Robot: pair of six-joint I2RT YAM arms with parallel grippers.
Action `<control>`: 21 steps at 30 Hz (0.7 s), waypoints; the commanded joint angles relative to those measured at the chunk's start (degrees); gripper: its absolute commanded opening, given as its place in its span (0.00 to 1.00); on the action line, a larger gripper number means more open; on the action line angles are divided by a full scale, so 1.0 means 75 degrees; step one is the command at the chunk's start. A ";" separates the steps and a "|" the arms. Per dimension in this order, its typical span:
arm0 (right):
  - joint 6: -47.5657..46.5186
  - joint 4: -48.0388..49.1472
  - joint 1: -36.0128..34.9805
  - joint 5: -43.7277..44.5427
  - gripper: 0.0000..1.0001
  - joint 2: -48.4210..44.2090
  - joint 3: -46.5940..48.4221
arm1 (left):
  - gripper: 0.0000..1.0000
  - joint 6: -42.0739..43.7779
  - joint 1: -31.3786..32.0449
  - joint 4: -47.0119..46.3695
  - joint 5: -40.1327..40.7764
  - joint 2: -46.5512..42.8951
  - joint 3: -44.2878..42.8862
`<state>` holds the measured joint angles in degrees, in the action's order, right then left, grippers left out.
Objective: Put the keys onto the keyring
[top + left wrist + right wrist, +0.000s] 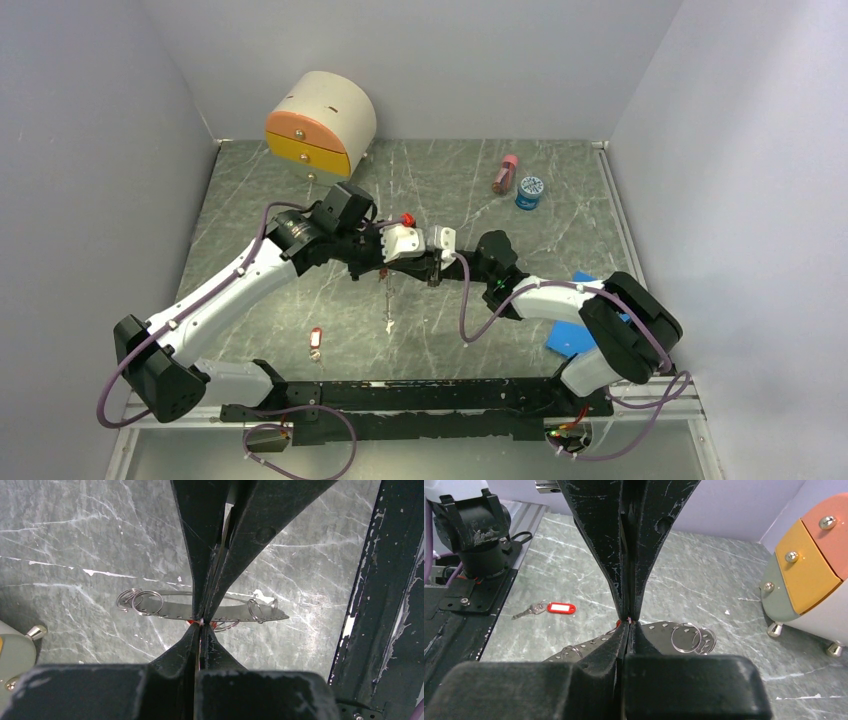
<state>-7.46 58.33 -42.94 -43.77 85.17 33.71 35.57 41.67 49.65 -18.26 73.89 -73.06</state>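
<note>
Mid-table, my left gripper (415, 265) and right gripper (428, 266) meet tip to tip above the surface, both shut. A sliver of thin wire from the keyring (201, 622) shows pinched in the left fingers, with a bit of red behind it. The fingers hide the remainder of the hoop. The right gripper (629, 619) touches that same spot, and I see the same thin wire between its pads. A red part of my left arm sticks up just beyond the grippers. One of the keys (316, 342), red-tagged, lies flat toward the near edge and appears in the right wrist view (560, 608).
A perforated metal strip (170, 611) carrying small split rings hangs under the grippers. A round drawer box (320, 125) stands at the back left. A pink bottle (505, 175) and a blue-lidded jar (530, 192) are at the back right. A blue sheet (570, 338) lies beside the right arm.
</note>
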 commanded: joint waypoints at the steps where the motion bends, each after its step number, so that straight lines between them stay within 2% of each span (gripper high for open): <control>1: 0.0194 0.0690 -0.0032 -0.0263 0.00 -0.0027 0.0149 | 0.03 -0.0098 0.0107 -0.0638 -0.0399 -0.0254 -0.0115; 2: 0.0267 0.0821 -0.0029 -0.0222 0.00 -0.0044 0.0096 | 0.05 -0.0193 0.0094 -0.0747 -0.0328 -0.0320 -0.0050; 4: 0.0385 0.0981 -0.0017 -0.0147 0.00 -0.0104 0.0025 | 0.16 -0.0410 0.0074 -0.1106 -0.0266 -0.0536 0.0163; 7: 0.0465 0.1003 -0.0025 -0.0082 0.00 -0.0238 -0.0026 | 0.36 -0.0854 -0.0165 -0.1728 -0.0611 -0.0946 0.0520; 10: 0.0615 0.1162 -0.0011 0.0052 0.00 -0.0424 -0.0136 | 0.48 -0.1455 -0.0589 -0.2586 -0.1108 -0.1421 0.1037; 15: 0.0863 0.1350 -0.0002 0.0459 0.00 -0.0852 -0.0315 | 0.51 -0.2588 -0.1326 -0.4289 -0.2024 -0.2255 0.2206; 21: 0.1545 0.2136 0.0002 0.0943 0.00 -0.1172 -0.0496 | 0.52 -0.3892 -0.2271 -0.6766 -0.3796 -0.2907 0.3584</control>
<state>-0.73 65.08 -42.85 -40.05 78.98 30.46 15.68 28.01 16.56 -34.79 54.78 -51.00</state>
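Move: Both hands already pinch the same small split ring, at the left fingertips and at the right. From the left hand, the red tag hangs about 1 cm back and 3 cm below, and the keyring's holed metal plate runs fore and aft with its middle straight below by some 5 cm. The spare key with its red tag lies on the table, roughly 16 cm back, 15 cm to the left and 20 cm down. Opening to about half its range, the left hand lets go of the ring and rises about 5 cm, its wrist swinging some 30 degrees so that the fingers point more level to the right. The right hand stays shut on the ring, at first nearly still, then lifts it about 4 cm while drawing a little to the right. ##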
